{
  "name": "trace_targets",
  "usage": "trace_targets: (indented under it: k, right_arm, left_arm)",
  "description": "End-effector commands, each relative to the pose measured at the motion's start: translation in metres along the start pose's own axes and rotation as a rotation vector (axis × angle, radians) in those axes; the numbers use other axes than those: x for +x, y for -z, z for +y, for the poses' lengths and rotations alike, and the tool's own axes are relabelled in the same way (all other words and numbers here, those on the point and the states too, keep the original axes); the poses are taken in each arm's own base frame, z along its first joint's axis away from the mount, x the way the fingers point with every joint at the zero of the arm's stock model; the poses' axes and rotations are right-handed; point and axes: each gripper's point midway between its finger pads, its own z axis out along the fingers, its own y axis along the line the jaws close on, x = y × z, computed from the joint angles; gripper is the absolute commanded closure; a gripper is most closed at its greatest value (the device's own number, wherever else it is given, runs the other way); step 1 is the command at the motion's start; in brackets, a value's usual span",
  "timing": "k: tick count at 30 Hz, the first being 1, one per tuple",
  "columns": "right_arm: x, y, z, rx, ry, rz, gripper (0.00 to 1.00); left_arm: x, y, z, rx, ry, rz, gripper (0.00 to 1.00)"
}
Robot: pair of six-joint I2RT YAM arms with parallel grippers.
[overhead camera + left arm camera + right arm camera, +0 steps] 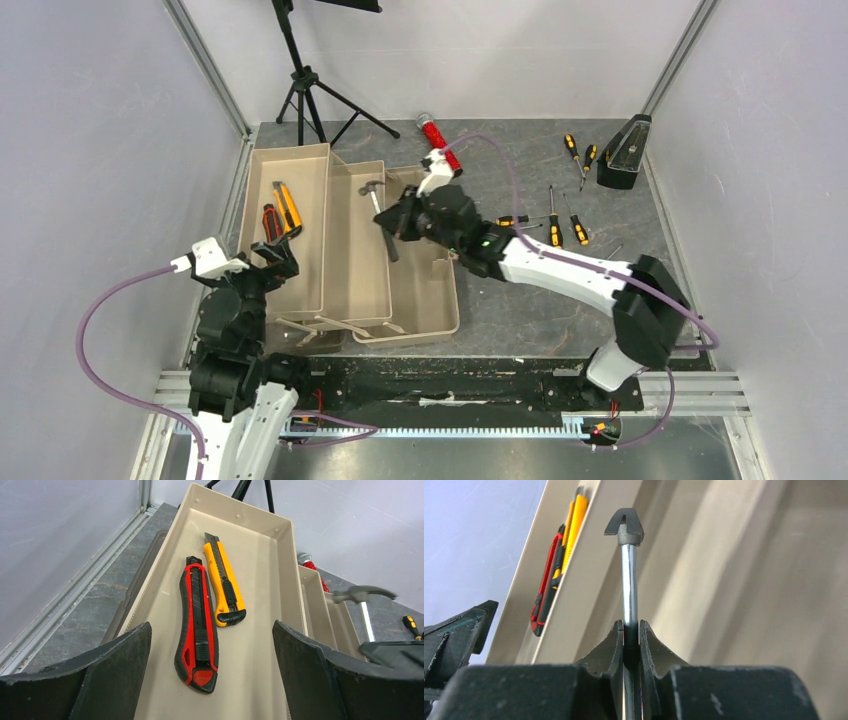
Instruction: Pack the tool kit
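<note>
The tan tool kit (440, 300) lies open with its trays folded out to the left. A red utility knife (197, 625) and an orange one (225, 582) lie side by side in the leftmost tray (300, 275). My left gripper (211, 627) hovers open over that tray's near end, holding nothing. My right gripper (630, 630) is shut on the shaft of the small hammer (628, 565). It holds the hammer (378, 205) above the middle tray, head pointing away. Several black-orange screwdrivers (553, 228) lie on the table right of the box.
A red glittery cylinder (440, 145) lies behind the box. The black metronome (622, 150) stands at the far right corner. A tripod (305, 90) stands at the table's back edge. White walls close in left and right.
</note>
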Motion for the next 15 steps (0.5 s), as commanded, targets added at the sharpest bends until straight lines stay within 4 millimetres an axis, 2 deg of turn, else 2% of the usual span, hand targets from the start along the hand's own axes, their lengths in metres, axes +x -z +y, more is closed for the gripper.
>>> trace_targets:
  k: [1,3,8,12,15]
  right_arm:
    - [-0.002,-0.024,0.041,-0.020,-0.083,-0.067,1.00]
    - [0.007,-0.034,0.046,-0.007,-0.102,-0.059,0.99]
    - [0.028,-0.055,0.042,0.060,-0.096,-0.052,0.93]
    - [0.043,-0.068,0.041,0.091,-0.048,-0.004,0.74]
    - [0.037,-0.063,0.035,0.125,-0.002,-0.022,0.57]
  left_arm:
    - [-0.015,0.002,0.006,-0.024,-0.008,-0.078,0.05]
    - [-0.016,0.003,0.007,-0.024,-0.005,-0.083,0.05]
    - [-0.017,0.003,0.007,-0.025,-0.003,-0.085,0.05]
    - [-0.017,0.004,0.008,-0.027,-0.001,-0.090,0.05]
    - [-0.017,0.005,0.009,-0.030,-0.002,-0.091,0.05]
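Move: The right hand already grips the hammer by its shaft. The middle of the tool box's middle tray lies about 7 cm to its left, level with it fore and aft, and roughly 8 cm below. In the upper tray, the red cutter sits some 28 cm to the left and about 1 cm back, and the yellow cutter some 25 cm left and 5 cm ahead. From the left hand, the middle tray's centre is about 7 cm ahead, 21 cm to the right and 11 cm down. Leftward first, then more and more downward, the right hand carries the hammer over into the middle tray, slowing as it goes: some 8 cm left and 5 cm down in all. Near the end, while it is still sinking a little, its fingers part by a modest amount and let go of the shaft, the wrist having tipped only slightly. ##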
